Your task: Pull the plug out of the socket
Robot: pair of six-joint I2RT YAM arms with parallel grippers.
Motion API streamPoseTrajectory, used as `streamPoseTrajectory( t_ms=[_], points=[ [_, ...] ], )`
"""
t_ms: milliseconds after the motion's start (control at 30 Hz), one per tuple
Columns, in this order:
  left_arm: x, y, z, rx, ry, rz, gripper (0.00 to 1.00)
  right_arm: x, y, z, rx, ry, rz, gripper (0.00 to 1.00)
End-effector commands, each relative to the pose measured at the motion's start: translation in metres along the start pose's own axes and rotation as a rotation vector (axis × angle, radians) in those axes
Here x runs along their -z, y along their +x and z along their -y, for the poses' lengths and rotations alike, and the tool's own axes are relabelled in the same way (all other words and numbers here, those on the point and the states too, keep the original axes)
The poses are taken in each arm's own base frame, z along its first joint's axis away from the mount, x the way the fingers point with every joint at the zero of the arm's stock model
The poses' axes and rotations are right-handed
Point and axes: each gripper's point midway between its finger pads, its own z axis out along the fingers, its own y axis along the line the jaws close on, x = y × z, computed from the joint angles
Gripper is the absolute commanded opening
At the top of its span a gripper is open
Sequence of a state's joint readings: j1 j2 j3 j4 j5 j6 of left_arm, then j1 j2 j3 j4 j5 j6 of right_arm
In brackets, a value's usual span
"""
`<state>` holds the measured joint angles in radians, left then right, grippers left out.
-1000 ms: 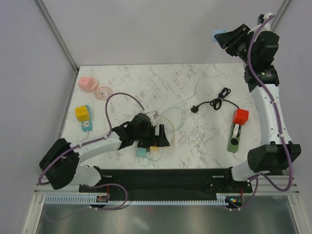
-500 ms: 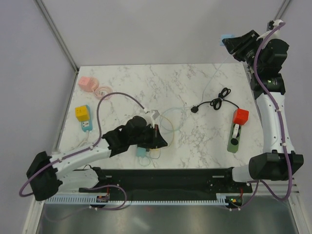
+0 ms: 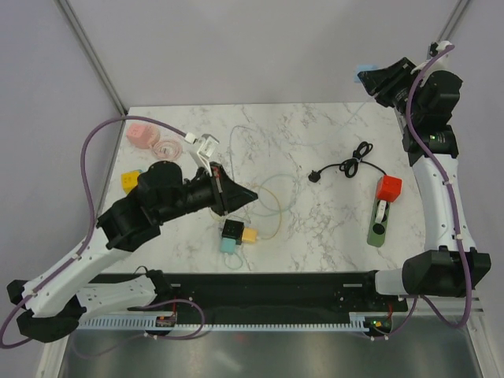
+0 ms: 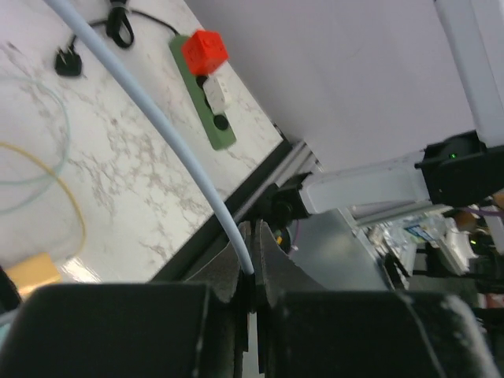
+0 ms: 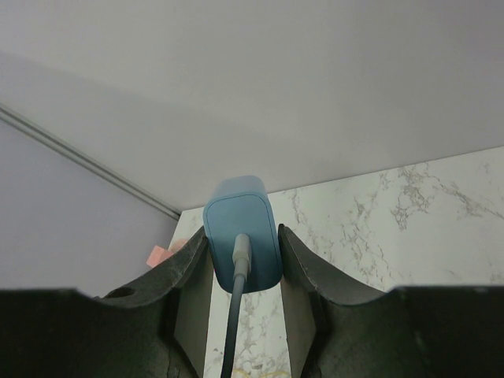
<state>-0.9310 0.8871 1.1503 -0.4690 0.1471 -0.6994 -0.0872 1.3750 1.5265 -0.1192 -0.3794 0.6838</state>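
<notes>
High above the table's far right corner, my right gripper [image 3: 372,77] [image 5: 242,234] is shut on a blue plug block [image 5: 240,220] [image 3: 364,69]. A grey cable [image 5: 234,331] runs out of the block's near face. My left gripper [image 3: 249,194] [image 4: 253,236] hangs over the left middle of the table, shut on a pale cable [image 4: 157,118] that passes between its fingertips. A small black and teal socket cube [image 3: 231,231] with a yellow piece [image 3: 249,235] beside it lies near the front edge, below the left gripper.
A green power strip [image 3: 377,222] [image 4: 206,102] carrying a red cube [image 3: 387,187] lies at the right. A coiled black cord with a plug [image 3: 344,168] is behind it. A pink socket [image 3: 141,133] and a yellow and blue one [image 3: 128,182] sit at the left. Thin cable loops [image 3: 269,197] lie mid-table.
My left gripper rose from the socket cube and slightly back, and shut on the pale cable. The right gripper shifted slightly right with the blue block.
</notes>
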Motion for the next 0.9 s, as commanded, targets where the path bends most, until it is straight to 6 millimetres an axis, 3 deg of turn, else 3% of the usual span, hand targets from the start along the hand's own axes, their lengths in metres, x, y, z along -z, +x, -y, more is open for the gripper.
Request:
streamPoseTrajectory(
  t_ms=[0, 67, 100, 133, 167, 200, 233, 267, 300, 367, 400, 433, 467, 500, 533, 600, 633, 700, 733, 767, 800, 867],
  points=[
    [-0.012, -0.031, -0.017, -0.155, -0.153, 0.023, 0.02, 0.008, -0.02, -0.015, 0.05, -0.038, 0.074, 0.0],
    [-0.033, -0.047, -0.027, -0.188, -0.214, 0.007, 0.02, 0.004, -0.018, -0.011, 0.048, -0.032, 0.071, 0.0],
    [-0.038, -0.061, -0.042, -0.188, -0.253, 0.016, 0.02, 0.003, -0.017, -0.008, 0.049, -0.026, 0.071, 0.0],
    [-0.042, -0.076, -0.046, -0.176, -0.257, 0.03, 0.02, 0.001, -0.016, -0.006, 0.049, -0.019, 0.071, 0.0],
    [-0.061, -0.078, -0.069, -0.142, -0.294, -0.006, 0.02, -0.003, -0.015, 0.0, 0.045, -0.004, 0.07, 0.0],
    [-0.061, -0.095, -0.093, -0.109, -0.331, 0.01, 0.02, -0.006, -0.016, 0.006, 0.041, 0.012, 0.081, 0.0],
    [-0.065, -0.113, -0.103, -0.111, -0.355, 0.033, 0.02, -0.009, -0.016, 0.01, 0.036, 0.019, 0.087, 0.0],
    [-0.075, -0.122, -0.141, -0.092, -0.443, 0.025, 0.02, -0.015, -0.016, 0.022, 0.009, 0.048, 0.097, 0.0],
    [-0.079, -0.131, -0.165, -0.096, -0.511, 0.034, 0.02, -0.02, -0.016, 0.03, -0.001, 0.052, 0.116, 0.0],
    [-0.085, -0.16, -0.188, -0.093, -0.555, 0.073, 0.02, -0.034, -0.011, 0.057, -0.053, 0.103, 0.128, 0.0],
    [-0.098, -0.161, -0.234, -0.081, -0.637, 0.039, 0.02, -0.041, -0.012, 0.071, -0.07, 0.134, 0.157, 0.0],
    [-0.101, -0.184, -0.237, -0.104, -0.652, 0.081, 0.02, -0.054, -0.001, 0.095, -0.1, 0.173, 0.142, 0.0],
    [-0.105, -0.19, -0.264, -0.095, -0.7, 0.075, 0.02, -0.061, 0.003, 0.108, -0.121, 0.191, 0.142, 0.0],
    [-0.121, -0.181, -0.302, -0.088, -0.748, 0.026, 0.02, -0.069, 0.003, 0.115, -0.152, 0.187, 0.158, 0.0],
    [-0.127, -0.198, -0.31, -0.091, -0.75, 0.053, 0.02, -0.083, 0.018, 0.142, -0.175, 0.234, 0.143, 0.0],
    [-0.131, -0.208, -0.342, -0.069, -0.782, 0.063, 0.02, -0.098, 0.024, 0.159, -0.197, 0.252, 0.15, 0.0],
    [-0.145, -0.205, -0.368, -0.063, -0.802, 0.052, 0.02, -0.109, 0.041, 0.183, -0.211, 0.295, 0.131, 0.0],
    [-0.158, -0.21, -0.395, -0.123, -0.805, 0.049, 0.02, -0.121, 0.045, 0.197, -0.209, 0.299, 0.153, 0.0],
    [-0.171, -0.206, -0.414, -0.142, -0.812, 0.038, 0.02, -0.129, 0.063, 0.219, -0.223, 0.335, 0.136, 0.0],
    [-0.174, -0.205, -0.428, -0.159, -0.838, 0.036, 0.02, -0.134, 0.069, 0.229, -0.225, 0.345, 0.132, 0.0],
    [-0.178, -0.214, -0.434, -0.198, -0.846, 0.059, 0.02, -0.143, 0.083, 0.244, -0.219, 0.359, 0.119, 0.0],
    [-0.185, -0.203, -0.462, -0.213, -0.896, 0.049, 0.02, -0.155, 0.091, 0.255, -0.202, 0.364, 0.113, 0.0]
  ],
)
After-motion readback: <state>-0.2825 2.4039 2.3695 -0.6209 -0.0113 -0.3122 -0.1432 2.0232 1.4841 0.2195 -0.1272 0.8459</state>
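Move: Over the table, the left hand holds the pale cable; the bare far part it heads for lies about 48 cm ahead, 9 left and 32 below, with the black cube 8 cm ahead, 4 left, 29 below, and the pink coil some 39 ahead and 28 left. The right hand holds the blue plug; its bare patch lies 17 cm ahead, 8 right, 40 below. Nearly 40 below that hand, the black cord coil lies 5 ahead, 6 right, and the red block 7 back, 14 right. Sweeping forward about 45 cm, the left hand first rises slightly, then sinks roughly 20 cm overall towards the far table, drifting left while its fingers swing from pointing right to forward and down, still pinching the pale cable. Slightly later the right hand lowers the gripped blue plug some 27 cm, also going forward and a little right, past the black cord coil, tipping down and turning clockwise about 20 degrees. ##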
